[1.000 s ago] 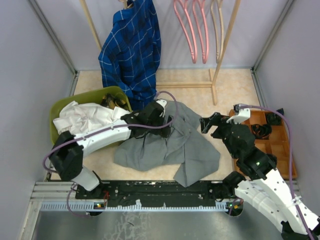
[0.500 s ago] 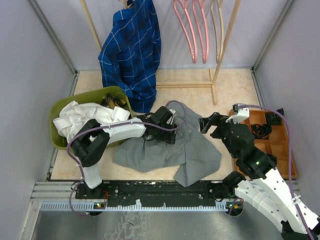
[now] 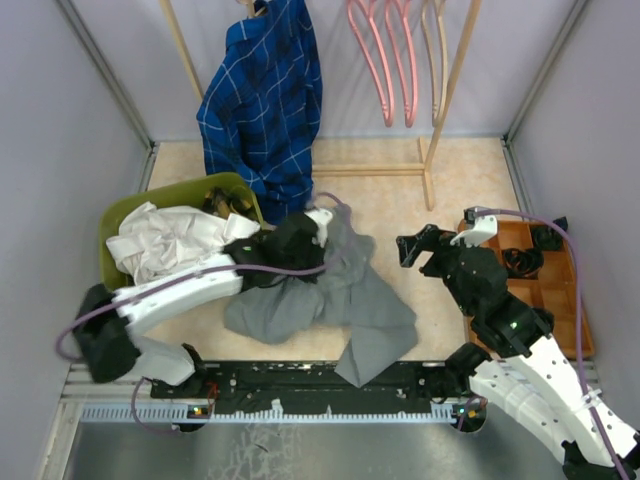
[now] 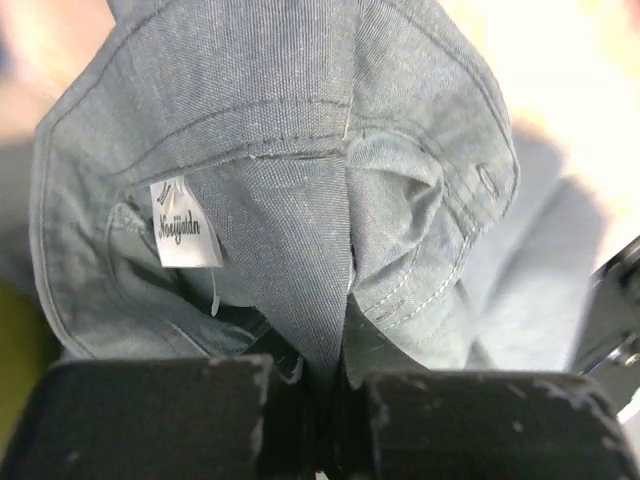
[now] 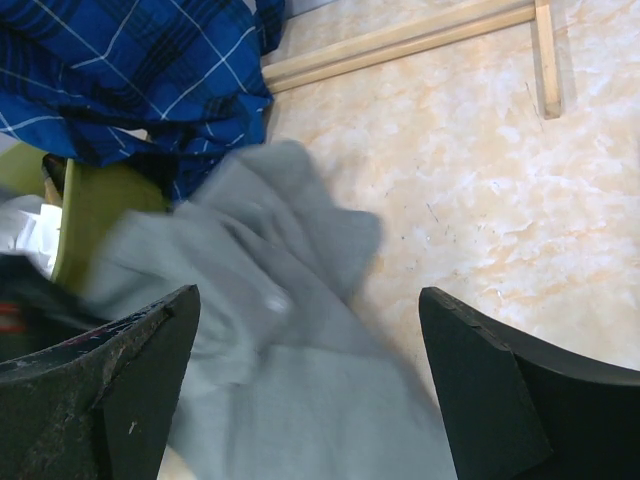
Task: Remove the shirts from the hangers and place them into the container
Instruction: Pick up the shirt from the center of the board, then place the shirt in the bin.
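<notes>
The grey shirt [image 3: 345,300] lies crumpled on the floor, its collar end lifted. My left gripper [image 3: 300,240] is shut on that collar fold [image 4: 345,250], just right of the olive-green container [image 3: 112,218]. The pinched grey shirt [image 4: 300,150] fills the left wrist view, with the left gripper [image 4: 335,400] at the bottom. A white shirt [image 3: 170,240] is heaped in the container. The blue checked shirt [image 3: 265,100] hangs on the rack. Empty pink hangers [image 3: 385,60] and a pale one [image 3: 437,50] hang to its right. My right gripper [image 3: 415,250] stands open above the floor, empty, right of the grey shirt [image 5: 280,340].
An orange divided tray [image 3: 548,300] of black parts sits at the right. The wooden rack's poles [image 3: 455,90] and floor rail [image 3: 370,170] stand at the back. Grey walls close in both sides. The container's edge [image 5: 100,210] and the blue shirt [image 5: 120,70] show in the right wrist view.
My left gripper has gone from open to shut on the grey shirt's collar and drawn it left toward the container, so the cloth has bunched and slid left. The right arm has stayed still.
</notes>
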Tool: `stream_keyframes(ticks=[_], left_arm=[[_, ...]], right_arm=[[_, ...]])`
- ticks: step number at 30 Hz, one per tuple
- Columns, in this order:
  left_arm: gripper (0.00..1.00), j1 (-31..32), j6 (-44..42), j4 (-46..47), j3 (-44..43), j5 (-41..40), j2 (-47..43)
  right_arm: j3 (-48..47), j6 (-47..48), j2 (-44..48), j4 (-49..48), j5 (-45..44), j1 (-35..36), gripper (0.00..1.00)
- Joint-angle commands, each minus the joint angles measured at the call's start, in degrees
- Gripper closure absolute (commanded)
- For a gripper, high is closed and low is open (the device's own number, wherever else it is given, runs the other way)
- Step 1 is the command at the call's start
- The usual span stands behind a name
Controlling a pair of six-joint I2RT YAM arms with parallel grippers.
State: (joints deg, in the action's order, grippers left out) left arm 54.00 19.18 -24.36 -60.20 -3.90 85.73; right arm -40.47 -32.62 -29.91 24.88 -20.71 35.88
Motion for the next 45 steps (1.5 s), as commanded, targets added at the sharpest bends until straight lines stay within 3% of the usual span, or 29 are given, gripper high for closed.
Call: stream_keyframes(ticks=[1, 4, 7, 12, 18, 23, 28, 34, 45], left_arm=[[1.0, -0.3, -6.3, 2.0, -5.3, -14.0, -17.9], [1.0, -0.3, -9.5, -0.2, -8.0, -22.5, -25.9], [1.0, -0.3, -11.0, -8.0, -12.2, -30.2, -28.7], [1.0, -0.4, -6.3, -18.8, -16.9, -43.1, -30.5], [1.0, -5.4, -1.0, -25.8, -17.2, -48.6, -30.3], [1.0, -16.9, -2.1, -25.8, -16.7, -44.3, -29.3], [1.0, -22.8, -1.9, -24.5, -14.3, -42.3, -28.8], [1.0, -39.8, -1.8, -19.0, -10.1, -26.8, -27.3], [0.99, -54.5, 8.2, -18.4, 4.9, -20.5, -31.7]], right_arm=[[-0.1, -0.4, -0.3, -3.5, -0.7, 0.2, 0.09], [0.0, -0.5, -0.3, -3.7, -0.7, 0.2, 0.09], [0.3, -0.7, -0.2, -4.0, -0.7, 0.2, 0.09], [0.7, -0.9, -0.6, -5.2, -0.1, 0.2, 0.09], [0.5, -1.1, -1.4, -5.4, 0.3, 0.2, 0.09], [0.1, -0.7, -1.2, -4.7, -0.2, 0.2, 0.09], [0.3, -0.7, -0.6, -4.2, -0.8, 0.2, 0.09], [0.1, -0.5, -0.7, -4.0, -0.3, 0.2, 0.09], [0.3, 0.6, -0.1, -3.8, -1.0, 0.2, 0.09]])
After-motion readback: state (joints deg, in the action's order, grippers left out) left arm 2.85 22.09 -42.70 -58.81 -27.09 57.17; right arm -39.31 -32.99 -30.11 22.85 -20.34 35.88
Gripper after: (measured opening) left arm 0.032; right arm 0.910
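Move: The grey shirt is already pinched by its collar in the left fingers, some 10 cm above the table; the container it goes to has its middle about 27 cm to that hand's left, 6 cm ahead and 4 cm lower. The hanging blue shirt is roughly 20 cm ahead, 9 cm to the left and 10 cm higher. From the open right hand, the container lies about 42 cm left, 4 cm ahead and 18 cm down. The grey shirt, still pinched at the collar, is hoisted fast almost straight up by nearly 30 cm, the left wrist tipping the fingers up. The hand then sweeps it left, about 35 cm in all, over the container's near right side, while turning counter-clockwise and sinking some 15 cm towards the container's left part, fingers kept shut. ##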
